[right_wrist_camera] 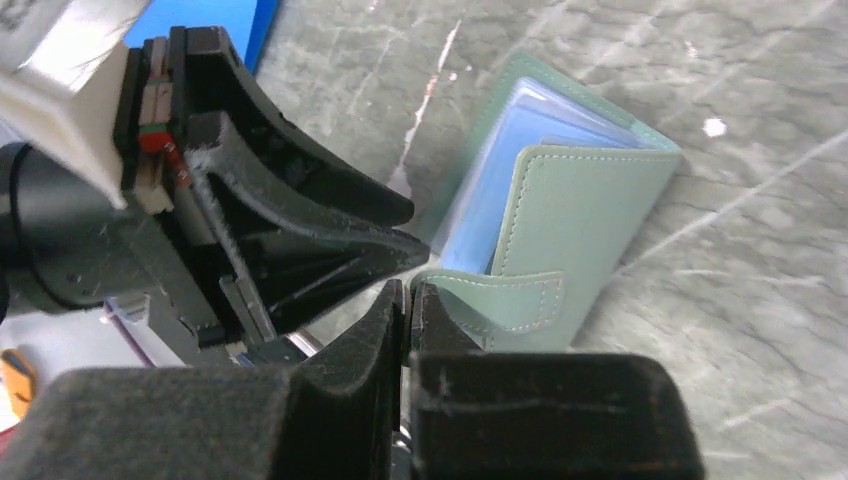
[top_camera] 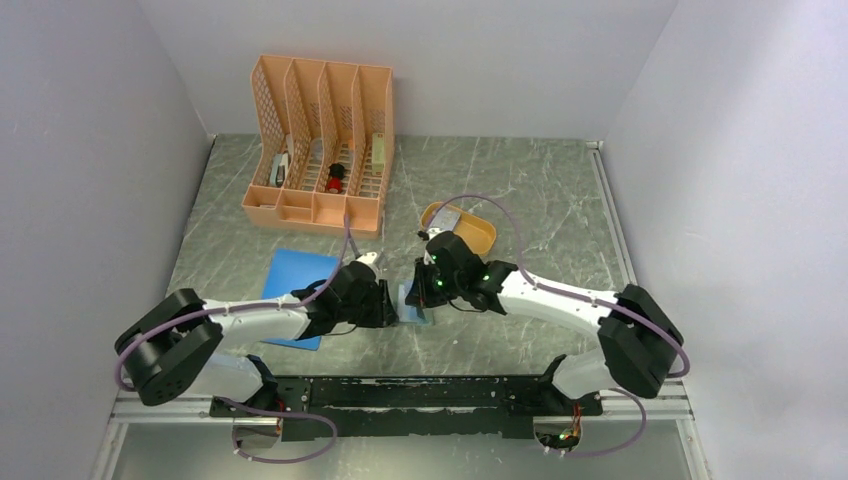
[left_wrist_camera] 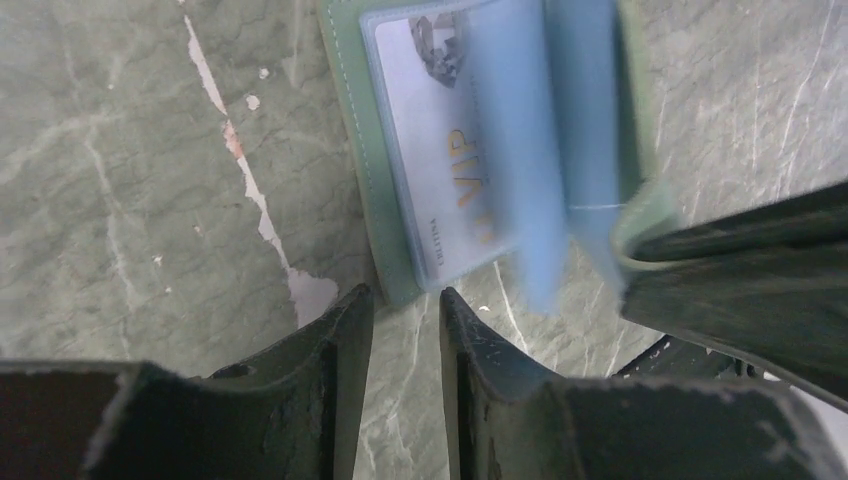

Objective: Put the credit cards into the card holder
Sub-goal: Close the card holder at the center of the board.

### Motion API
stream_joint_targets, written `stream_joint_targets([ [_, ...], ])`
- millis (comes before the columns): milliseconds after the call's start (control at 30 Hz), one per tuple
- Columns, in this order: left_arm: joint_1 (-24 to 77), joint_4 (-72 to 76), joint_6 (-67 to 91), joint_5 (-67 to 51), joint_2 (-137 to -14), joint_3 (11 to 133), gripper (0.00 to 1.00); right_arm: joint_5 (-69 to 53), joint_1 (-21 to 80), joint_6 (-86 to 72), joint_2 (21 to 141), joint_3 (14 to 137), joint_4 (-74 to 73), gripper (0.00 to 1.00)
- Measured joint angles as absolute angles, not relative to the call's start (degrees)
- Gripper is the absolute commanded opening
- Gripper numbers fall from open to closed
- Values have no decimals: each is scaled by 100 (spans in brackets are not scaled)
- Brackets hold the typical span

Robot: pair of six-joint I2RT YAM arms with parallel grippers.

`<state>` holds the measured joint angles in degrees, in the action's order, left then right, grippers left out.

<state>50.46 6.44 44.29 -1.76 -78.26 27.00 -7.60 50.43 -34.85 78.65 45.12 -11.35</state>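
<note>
The sage-green card holder (top_camera: 415, 310) lies open on the marble table between both grippers. In the left wrist view its clear pocket holds a pale credit card (left_wrist_camera: 440, 150) with gold print. My left gripper (left_wrist_camera: 405, 300) stands open by a narrow gap. Its tips sit at the holder's near corner (left_wrist_camera: 395, 285) with nothing between them. My right gripper (right_wrist_camera: 408, 290) is shut on the end of the holder's snap tab (right_wrist_camera: 500, 295) and holds the cover (right_wrist_camera: 590, 220) lifted over the blue-clear pockets. Another pale card (top_camera: 446, 218) seems to lie in the yellow tray.
The mustard-yellow oval tray (top_camera: 480, 232) sits just behind the right gripper. A flat blue pad (top_camera: 295, 275) lies under the left arm. A peach file organizer (top_camera: 320, 150) with small items stands at the back left. Both grippers nearly touch over the holder.
</note>
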Motion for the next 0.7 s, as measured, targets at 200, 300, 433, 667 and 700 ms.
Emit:
stream_joint_targets([
  [200, 5048, 172, 4414, 102, -7022, 2694, 38, -937, 5076, -3852, 8442, 4718, -698, 0],
  [300, 5048, -108, 4412, 285, -6514, 2692, 38, -987, 5105, -3986, 8750, 4884, -534, 0],
  [433, 5048, -539, 4423, 582, -5887, 2663, 38, -1100, 5151, -4134, 9192, 5033, -287, 0],
  [667, 5052, -1284, 4593, 1184, -4864, 2543, 39, -1374, 5183, -4405, 9885, 5323, -10, 52],
  [700, 5052, -1367, 4611, 1247, -4786, 2541, 39, -1396, 5192, -4412, 9907, 5358, 1, 59],
])
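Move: The right fingers already pinch the strap of the raised right cover. From this hand the card holder's flat left half, where the cover goes, lies about 3 cm left, 2 ahead and 8 below, the yellow tray some 18 cm ahead and 8 right. The left fingertips sit low by the holder's near left corner, its middle roughly 4 cm ahead and 4 right; the blue sheet lies 20 cm left and 4 ahead. Right hand folds the cover about 7 cm left and down, then releases the strap; left rises clear, drifting left. ##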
